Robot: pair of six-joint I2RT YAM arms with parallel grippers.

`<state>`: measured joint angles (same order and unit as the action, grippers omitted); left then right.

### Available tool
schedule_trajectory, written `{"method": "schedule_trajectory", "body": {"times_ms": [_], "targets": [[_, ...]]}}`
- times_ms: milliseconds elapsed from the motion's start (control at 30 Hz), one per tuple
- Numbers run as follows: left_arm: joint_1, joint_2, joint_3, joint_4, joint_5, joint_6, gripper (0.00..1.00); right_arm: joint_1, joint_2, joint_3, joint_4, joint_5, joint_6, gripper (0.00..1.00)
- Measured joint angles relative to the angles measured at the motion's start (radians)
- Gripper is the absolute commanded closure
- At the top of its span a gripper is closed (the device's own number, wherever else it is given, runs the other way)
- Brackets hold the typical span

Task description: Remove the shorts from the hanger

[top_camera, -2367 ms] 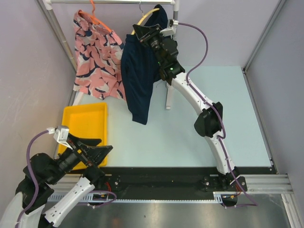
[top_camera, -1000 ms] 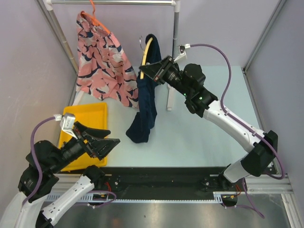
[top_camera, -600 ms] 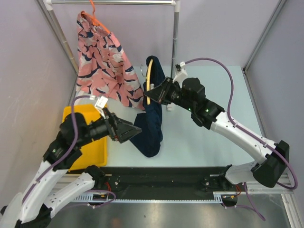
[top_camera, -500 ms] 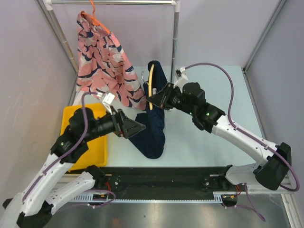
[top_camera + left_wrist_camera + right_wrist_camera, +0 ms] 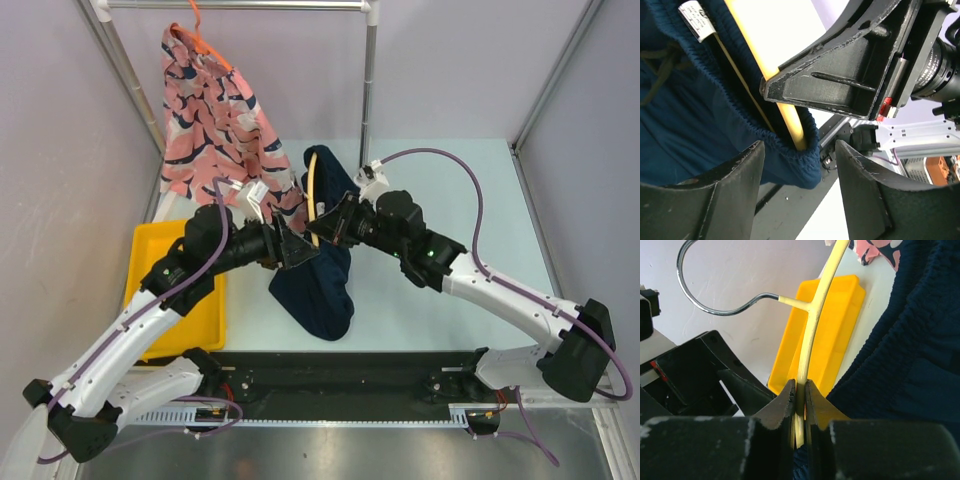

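Note:
The navy shorts (image 5: 322, 285) hang from a yellow hanger (image 5: 311, 185) held low over the table. My right gripper (image 5: 320, 228) is shut on the hanger's yellow bar (image 5: 801, 390), just below its metal hook (image 5: 715, 307). My left gripper (image 5: 303, 254) is open, and the navy waistband (image 5: 792, 162) with the hanger's end (image 5: 787, 120) inside it sits between its fingertips (image 5: 737, 175), not pinched. Across from it, the right gripper's fingers (image 5: 840, 75) face the left ones closely. The pink printed shorts (image 5: 215, 135) hang on an orange hanger (image 5: 200, 35) from the rail.
A yellow bin (image 5: 208, 318) lies on the table at the left, partly under my left arm. The rack's rail (image 5: 230, 5) runs across the back, with one post (image 5: 369, 75) standing behind the hanger. Walls close in on both sides.
The right gripper has carried the hanger with the navy shorts off the rail and down. The left arm swung from the bin to the waistband, its jaws narrowing.

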<state>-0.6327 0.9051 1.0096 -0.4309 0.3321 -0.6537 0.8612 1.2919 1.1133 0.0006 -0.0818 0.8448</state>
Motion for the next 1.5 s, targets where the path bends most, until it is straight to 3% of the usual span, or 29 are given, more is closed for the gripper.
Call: {"method": "schedule_trajectory", "body": {"times_ms": [233,433,467,767,1000,1200,1333,1433,1467,1500], "targets": [[-0.005,0.017,-0.022,0.035,-0.004,0.000,0.57,0.023,-0.006,-0.016,0.034,0.038,0.017,1.00],[-0.013,0.032,-0.036,0.060,0.013,0.000,0.90,0.045,-0.008,-0.025,0.034,0.080,0.022,1.00],[-0.013,0.030,-0.041,0.064,0.012,-0.002,1.00,0.046,-0.008,-0.026,0.033,0.092,0.025,1.00],[-0.013,-0.027,-0.179,0.209,0.001,-0.056,1.00,0.065,-0.004,-0.050,0.032,0.195,0.092,1.00],[-0.035,-0.142,-0.316,0.278,-0.118,-0.100,1.00,0.090,0.068,-0.053,0.079,0.231,0.132,1.00],[-0.035,-0.234,-0.354,0.254,-0.188,-0.106,1.00,0.102,0.115,-0.054,0.161,0.211,0.176,1.00],[-0.040,-0.258,-0.331,0.203,-0.208,-0.083,1.00,0.103,0.118,-0.055,0.187,0.177,0.179,0.95],[-0.050,-0.254,-0.290,0.150,-0.223,-0.056,1.00,0.105,0.117,-0.055,0.206,0.161,0.176,1.00],[-0.052,-0.249,-0.275,0.133,-0.225,-0.047,0.98,0.106,0.114,-0.055,0.207,0.160,0.173,1.00],[-0.054,-0.245,-0.266,0.121,-0.225,-0.042,0.90,0.109,0.111,-0.055,0.206,0.161,0.170,1.00]]}}
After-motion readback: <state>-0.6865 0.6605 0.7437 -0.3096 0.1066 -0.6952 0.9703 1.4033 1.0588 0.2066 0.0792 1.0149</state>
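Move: Almost at the open left fingers, about 1 cm to the right and 2 cm below, is the near corner of the navy shorts' waistband with the yellow hanger's end inside; from the right hand, which still pinches the hanger, it lies some 4 cm back and 2 cm below. The hanger's middle is about 10 cm ahead of the left hand and 1 cm right. The yellow bin is level with the left hand, 28 cm left and 25 cm lower. The left fingers close and pinch the navy waistband's near corner right at the hanger's end, easing down about 2 cm as they shut. Still gripping, the left hand sinks further, then shifts left some 4 cm while rising slightly and turning about 10 degrees counter-clockwise. The right hand keeps its pinch on the hanger and travels along, about 4 cm left and down, ending slightly back up. ##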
